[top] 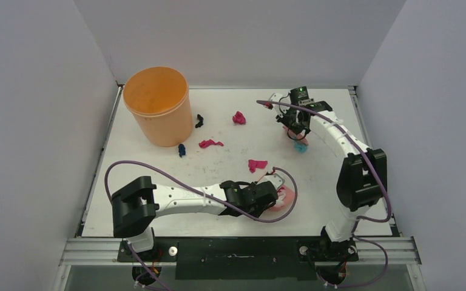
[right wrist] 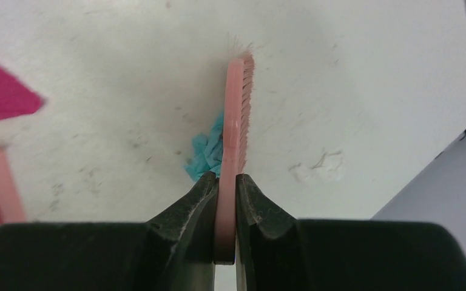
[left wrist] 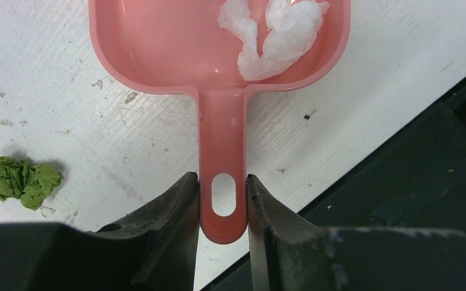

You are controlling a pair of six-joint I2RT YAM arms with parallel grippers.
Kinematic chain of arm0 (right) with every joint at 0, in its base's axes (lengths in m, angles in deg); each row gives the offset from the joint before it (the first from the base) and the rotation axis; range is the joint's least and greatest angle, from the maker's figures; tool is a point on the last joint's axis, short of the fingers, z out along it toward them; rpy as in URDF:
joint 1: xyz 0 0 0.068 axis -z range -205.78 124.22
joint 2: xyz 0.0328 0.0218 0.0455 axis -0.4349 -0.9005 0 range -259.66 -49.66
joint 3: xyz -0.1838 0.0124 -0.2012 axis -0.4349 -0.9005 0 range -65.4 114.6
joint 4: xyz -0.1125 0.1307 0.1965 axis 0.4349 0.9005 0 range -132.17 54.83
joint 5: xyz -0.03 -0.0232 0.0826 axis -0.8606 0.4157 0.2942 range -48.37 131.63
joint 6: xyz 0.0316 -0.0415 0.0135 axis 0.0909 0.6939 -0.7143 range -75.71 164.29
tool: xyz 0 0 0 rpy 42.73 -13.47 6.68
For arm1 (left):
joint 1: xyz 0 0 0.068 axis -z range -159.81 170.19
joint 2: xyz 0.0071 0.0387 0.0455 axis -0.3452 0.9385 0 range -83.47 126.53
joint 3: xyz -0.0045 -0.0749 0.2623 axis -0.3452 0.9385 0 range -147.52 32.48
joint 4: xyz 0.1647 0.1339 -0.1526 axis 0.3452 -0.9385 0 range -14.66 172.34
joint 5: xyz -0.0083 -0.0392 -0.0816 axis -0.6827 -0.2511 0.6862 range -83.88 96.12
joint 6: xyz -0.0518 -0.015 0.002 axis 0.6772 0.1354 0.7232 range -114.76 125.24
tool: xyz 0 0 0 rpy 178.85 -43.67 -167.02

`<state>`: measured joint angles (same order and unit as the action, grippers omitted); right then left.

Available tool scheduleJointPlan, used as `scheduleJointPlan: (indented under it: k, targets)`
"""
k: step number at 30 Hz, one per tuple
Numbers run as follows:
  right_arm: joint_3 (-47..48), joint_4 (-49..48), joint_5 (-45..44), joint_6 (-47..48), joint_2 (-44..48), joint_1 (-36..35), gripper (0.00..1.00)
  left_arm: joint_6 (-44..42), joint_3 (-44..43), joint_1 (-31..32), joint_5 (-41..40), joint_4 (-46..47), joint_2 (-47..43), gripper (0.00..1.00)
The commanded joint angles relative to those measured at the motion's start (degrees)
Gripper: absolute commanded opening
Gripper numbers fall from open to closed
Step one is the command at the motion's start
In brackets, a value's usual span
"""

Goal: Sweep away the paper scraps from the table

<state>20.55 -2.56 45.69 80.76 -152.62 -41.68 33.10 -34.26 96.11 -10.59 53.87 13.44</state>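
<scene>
My left gripper (left wrist: 222, 182) is shut on the handle of the pink dustpan (left wrist: 218, 54), which lies near the table's front edge (top: 282, 197) and holds a white paper scrap (left wrist: 276, 36). A green scrap (left wrist: 18, 180) lies on the table beside it. My right gripper (right wrist: 226, 182) is shut on the pink hand brush (right wrist: 238, 115), held at the back right (top: 295, 130) with a teal scrap (right wrist: 206, 154) against it. Magenta scraps (top: 238, 117) (top: 210, 143) (top: 256, 164), a black one (top: 199, 120) and a dark blue one (top: 181, 149) lie across the white table (top: 230, 206).
A tall orange bucket (top: 158, 106) stands at the back left of the table. Grey walls close in the left, back and right sides. A metal frame (top: 236, 248) runs along the front edge by the arm bases.
</scene>
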Motion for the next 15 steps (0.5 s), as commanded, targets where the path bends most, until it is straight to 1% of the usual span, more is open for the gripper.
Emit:
scheduleJointPlan:
  k: [1, 6, 9, 15]
  targets:
    - [-5.87, 8.64, 8.91, -6.04, 9.31, -2.05, 0.05, -0.24, -2.78, -1.06, 0.22, 1.62, 1.02, 0.0]
    - [-8.67, 13.35, 16.6, -12.16, 15.2, -3.76, 0.05, -0.33, -2.68, -1.8, 1.15, 3.53, 2.31, 0.0]
    - [-9.19, 16.2, 21.77, -13.19, 17.72, -4.28, 0.05, -0.46, -2.9, -1.96, 1.54, 4.77, 3.4, 0.0]
    - [-8.58, 20.02, 25.23, -14.94, 19.38, -4.16, 0.05, -0.7, -3.58, -2.0, 2.28, 5.81, 5.92, 0.0]
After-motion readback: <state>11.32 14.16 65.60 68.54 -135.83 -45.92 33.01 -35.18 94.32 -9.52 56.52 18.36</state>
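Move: The right hand, holding the brush, has the blue scrap just ahead of it, about 2 cm forward and 2 cm left, some 11 cm below. The dustpan's pan lies about 18 cm back and 5 cm left; the loose pink scrap lies 6 cm back and 16 cm left, and a white scrap 9 cm ahead and 8 cm right. From the left hand, gripping the handle, the pan is roughly 8 cm forward and 8 cm right. Back and a little left, in one quick stroke of about 15 cm, the right hand drags the brush from beside the blue scrap to the dustpan's front lip, pushing that scrap in; it rises slightly as the wrist tilts some 25 degrees, swinging the fingers steeper and leftward. The left hand keeps its handle grip and lowers the dustpan about 2 cm, edging forward. ##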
